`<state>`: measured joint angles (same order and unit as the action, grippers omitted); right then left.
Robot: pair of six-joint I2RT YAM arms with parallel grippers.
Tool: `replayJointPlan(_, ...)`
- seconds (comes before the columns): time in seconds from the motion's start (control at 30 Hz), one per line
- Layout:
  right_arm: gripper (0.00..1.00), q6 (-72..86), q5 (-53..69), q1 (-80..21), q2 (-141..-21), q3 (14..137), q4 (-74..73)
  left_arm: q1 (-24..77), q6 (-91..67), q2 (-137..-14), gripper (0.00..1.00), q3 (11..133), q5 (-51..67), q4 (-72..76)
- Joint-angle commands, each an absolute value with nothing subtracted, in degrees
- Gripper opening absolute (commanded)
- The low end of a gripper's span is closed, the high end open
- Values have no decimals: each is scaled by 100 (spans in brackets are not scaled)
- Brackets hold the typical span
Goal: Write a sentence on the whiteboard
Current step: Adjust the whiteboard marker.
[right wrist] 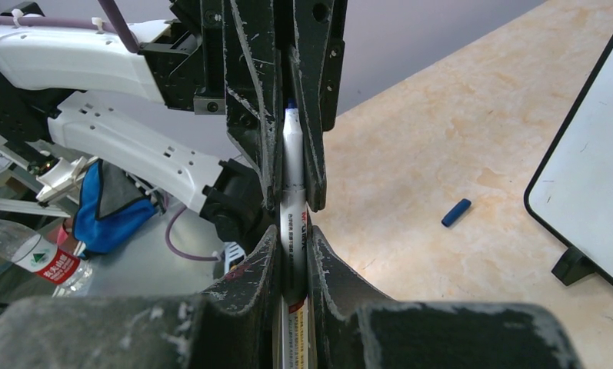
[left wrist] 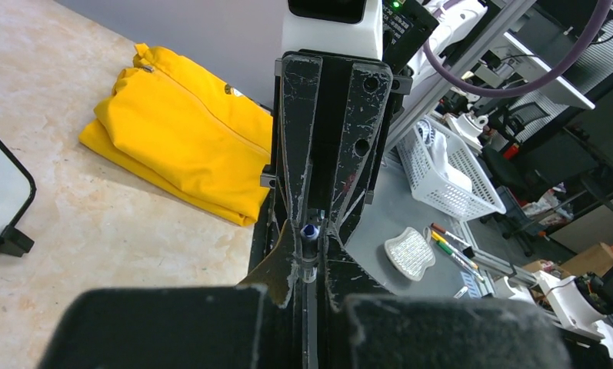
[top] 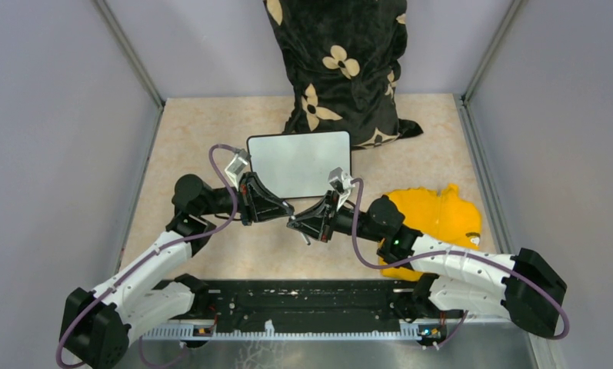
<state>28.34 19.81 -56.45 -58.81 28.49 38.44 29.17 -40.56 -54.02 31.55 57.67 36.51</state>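
The whiteboard [top: 299, 163] lies flat at mid-table, its white face blank; no sentence shows on it. Its black rim also appears in the left wrist view [left wrist: 28, 184] and the right wrist view [right wrist: 572, 123]. My two grippers meet tip to tip just in front of the board. A white marker [right wrist: 293, 154] with a blue tip runs between them. My right gripper [right wrist: 294, 246] [top: 298, 224] is shut on its barrel. My left gripper [left wrist: 312, 257] [top: 286, 211] is shut on its tip end, where a blue end of the marker [left wrist: 310, 229] shows between the fingers.
A blue marker cap [right wrist: 456, 212] lies on the tabletop near the board's corner. A folded yellow cloth [top: 434, 219] [left wrist: 180, 146] sits to the right. A black flowered pillow [top: 338, 65] leans against the back wall behind the board. Grey walls close in both sides.
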Motion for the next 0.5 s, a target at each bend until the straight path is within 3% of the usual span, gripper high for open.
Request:
replayJointPlan(0.0,0,2855,2058,-5623,-5919,2962,4204,2953,-4052,-5369,0,3156,5832,3955)
replayJointPlan(0.13,2,2895,2057,-5617,-5899,2988,4095,2953,-4024,-5281,0,3108,5698,3933)
replayJointPlan(0.3,41,2908,1959,-5616,-5749,3072,3793,2948,-4082,-5241,0,3016,5332,4051)
replayJointPlan(0.47,54,3063,1503,-5617,-5366,2982,3699,2953,-4566,-5171,0,2980,4764,4627)
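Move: The marker is held by both hands, its middle right between the right fingers. From the left hand, which pinches it near the nib, that middle lies about 3 cm back, 3 cm to the right and 3 cm lower. The whiteboard's middle is some 22 cm ahead of the left hand, 3 cm to its right and 20 cm below. The blue cap lies on the table about 7 cm ahead, 14 cm left and 25 cm below that hand. The marker is left to the left hand, which keeps its closed pinch near the nib while the right fingers, after a short hold, open to about half and let go of the barrel, that hand sinking only about half a centimetre. The left then carries the marker forward about 1 cm and a little up, turning slightly counter-clockwise. ##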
